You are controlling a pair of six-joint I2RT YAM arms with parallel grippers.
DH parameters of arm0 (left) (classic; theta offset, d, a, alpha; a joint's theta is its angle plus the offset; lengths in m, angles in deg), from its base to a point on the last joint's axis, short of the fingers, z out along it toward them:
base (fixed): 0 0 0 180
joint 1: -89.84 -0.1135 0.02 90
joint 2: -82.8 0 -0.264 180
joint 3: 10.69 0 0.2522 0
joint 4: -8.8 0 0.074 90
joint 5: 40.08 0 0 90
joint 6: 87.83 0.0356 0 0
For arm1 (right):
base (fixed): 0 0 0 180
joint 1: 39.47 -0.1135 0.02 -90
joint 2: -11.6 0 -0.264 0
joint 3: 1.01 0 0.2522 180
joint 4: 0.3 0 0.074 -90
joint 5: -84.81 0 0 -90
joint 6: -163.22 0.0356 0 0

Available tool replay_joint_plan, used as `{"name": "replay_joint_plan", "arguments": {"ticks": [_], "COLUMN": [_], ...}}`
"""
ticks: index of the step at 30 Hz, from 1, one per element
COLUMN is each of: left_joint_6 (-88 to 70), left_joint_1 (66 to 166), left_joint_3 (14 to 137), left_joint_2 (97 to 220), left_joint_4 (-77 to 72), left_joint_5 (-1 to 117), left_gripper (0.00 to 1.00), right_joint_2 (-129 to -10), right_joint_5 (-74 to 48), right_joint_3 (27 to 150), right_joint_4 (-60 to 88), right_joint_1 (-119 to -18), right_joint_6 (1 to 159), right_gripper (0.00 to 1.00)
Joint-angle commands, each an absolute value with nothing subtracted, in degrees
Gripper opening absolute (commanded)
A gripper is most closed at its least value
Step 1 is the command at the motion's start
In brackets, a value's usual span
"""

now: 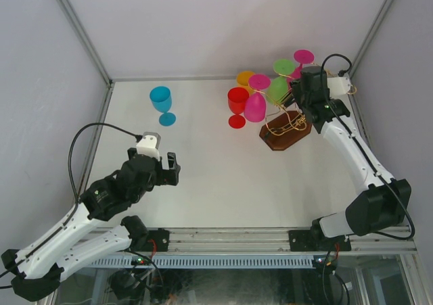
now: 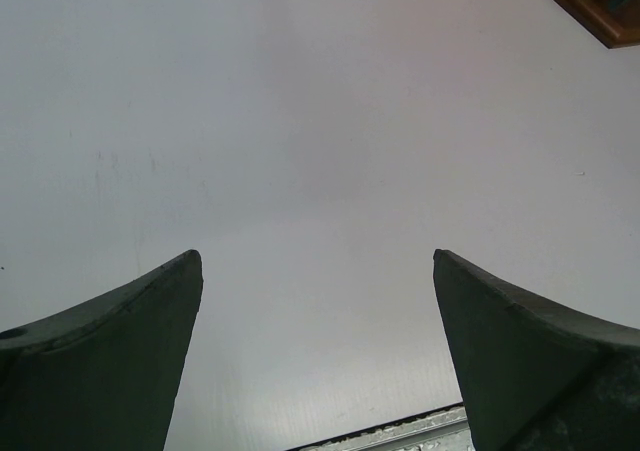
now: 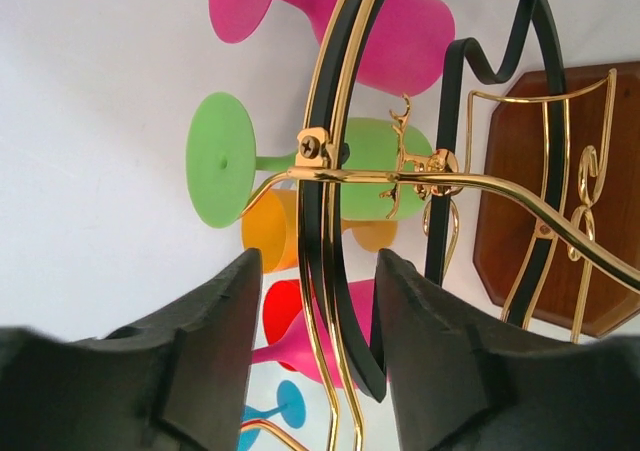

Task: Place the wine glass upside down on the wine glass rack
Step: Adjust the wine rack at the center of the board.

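Observation:
The wine glass rack (image 1: 287,136), gold wire with a black loop (image 3: 335,91) on a brown wooden base (image 3: 520,171), stands at the back right. Pink (image 1: 256,106), green (image 1: 277,88) and another pink wine glass (image 1: 303,57) hang on it foot-up. An orange glass (image 1: 245,78) sits behind them. A red glass (image 1: 237,102) and a blue glass (image 1: 161,101) stand upright on the table. My right gripper (image 1: 301,109) (image 3: 318,261) is open, its fingers either side of the black loop and gold wire, holding no glass. My left gripper (image 1: 172,168) (image 2: 315,256) is open over bare table.
The white table (image 1: 223,183) is walled in by grey panels with metal posts at the back corners. The right arm (image 1: 352,149) slants along the right side to the rack. An aluminium rail (image 1: 223,241) runs along the near edge.

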State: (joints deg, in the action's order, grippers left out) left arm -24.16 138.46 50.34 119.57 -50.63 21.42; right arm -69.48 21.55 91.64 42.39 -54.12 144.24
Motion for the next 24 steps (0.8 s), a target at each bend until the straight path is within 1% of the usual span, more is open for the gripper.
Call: {"name": "replay_joint_plan", "arguments": {"ticks": [1,3,5,8,11,13,17,20,24], "left_joint_6": [-24.16,-24.28,-24.64,-25.38,-24.83,-23.47,-19.33,-15.21,-10.50], "left_joint_1": [138.53,138.53,138.53,138.53,138.53,138.53,138.54,138.47,137.44], "left_joint_3": [50.41,50.44,50.45,50.76,52.53,54.36,56.40,57.95,60.95], "left_joint_2": [119.80,119.72,119.75,120.26,121.80,123.28,128.01,133.25,142.38], "left_joint_4": [-50.05,-49.98,-49.81,-49.15,-47.44,-44.88,-36.18,-28.75,-20.32], "left_joint_5": [19.92,19.43,18.68,17.44,17.09,17.68,20.27,22.17,26.11], "left_gripper": [1.00,1.00,1.00,1.00,1.00,1.00,1.00,1.00,1.00], "right_joint_2": [-66.53,-65.31,-63.27,-59.83,-55.09,-51.45,-43.58,-36.12,-29.47], "right_joint_5": [22.57,22.30,21.86,21.86,21.84,22.26,18.52,12.05,4.82], "right_joint_3": [91.78,91.32,90.32,88.59,87.38,86.72,84.13,79.39,76.02], "right_joint_4": [40.53,40.75,40.84,40.87,40.88,41.27,40.02,37.55,38.76], "right_joint_1": [-53.97,-53.89,-53.60,-53.00,-52.19,-51.92,-51.69,-51.52,-51.42], "right_joint_6": [141.88,140.42,139.00,135.96,131.20,127.79,116.78,109.53,104.03], "right_gripper": [0.56,0.67,0.74,0.82,0.85,0.91,0.93,0.93,0.91]}}
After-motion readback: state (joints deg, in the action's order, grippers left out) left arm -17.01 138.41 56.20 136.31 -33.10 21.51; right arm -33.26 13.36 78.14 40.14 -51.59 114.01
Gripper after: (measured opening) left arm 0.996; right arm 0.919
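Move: The right gripper, already part open, straddles the rack's black arch at its fingertips; the rack's wooden board lies about 28 cm below, some 5 cm back and 3 cm left. From that hand the green glass hangs about 4 cm ahead, 7 cm left and 16 cm down. For the left gripper, the red glass stands about 22 cm ahead, 18 cm right and 15 cm below, with the blue glass some 23 cm ahead and 7 cm left, about as low. Open the right gripper the rest of the way to free the arch, then draw that hand back about 14 cm and up 10 cm, drifting a little right, tipping the fingers up, rolling its left side down and turning slightly counter-clockwise. Late in this, send the open left gripper forward and right towards the red glass, about 6 cm each way, rising slightly. ##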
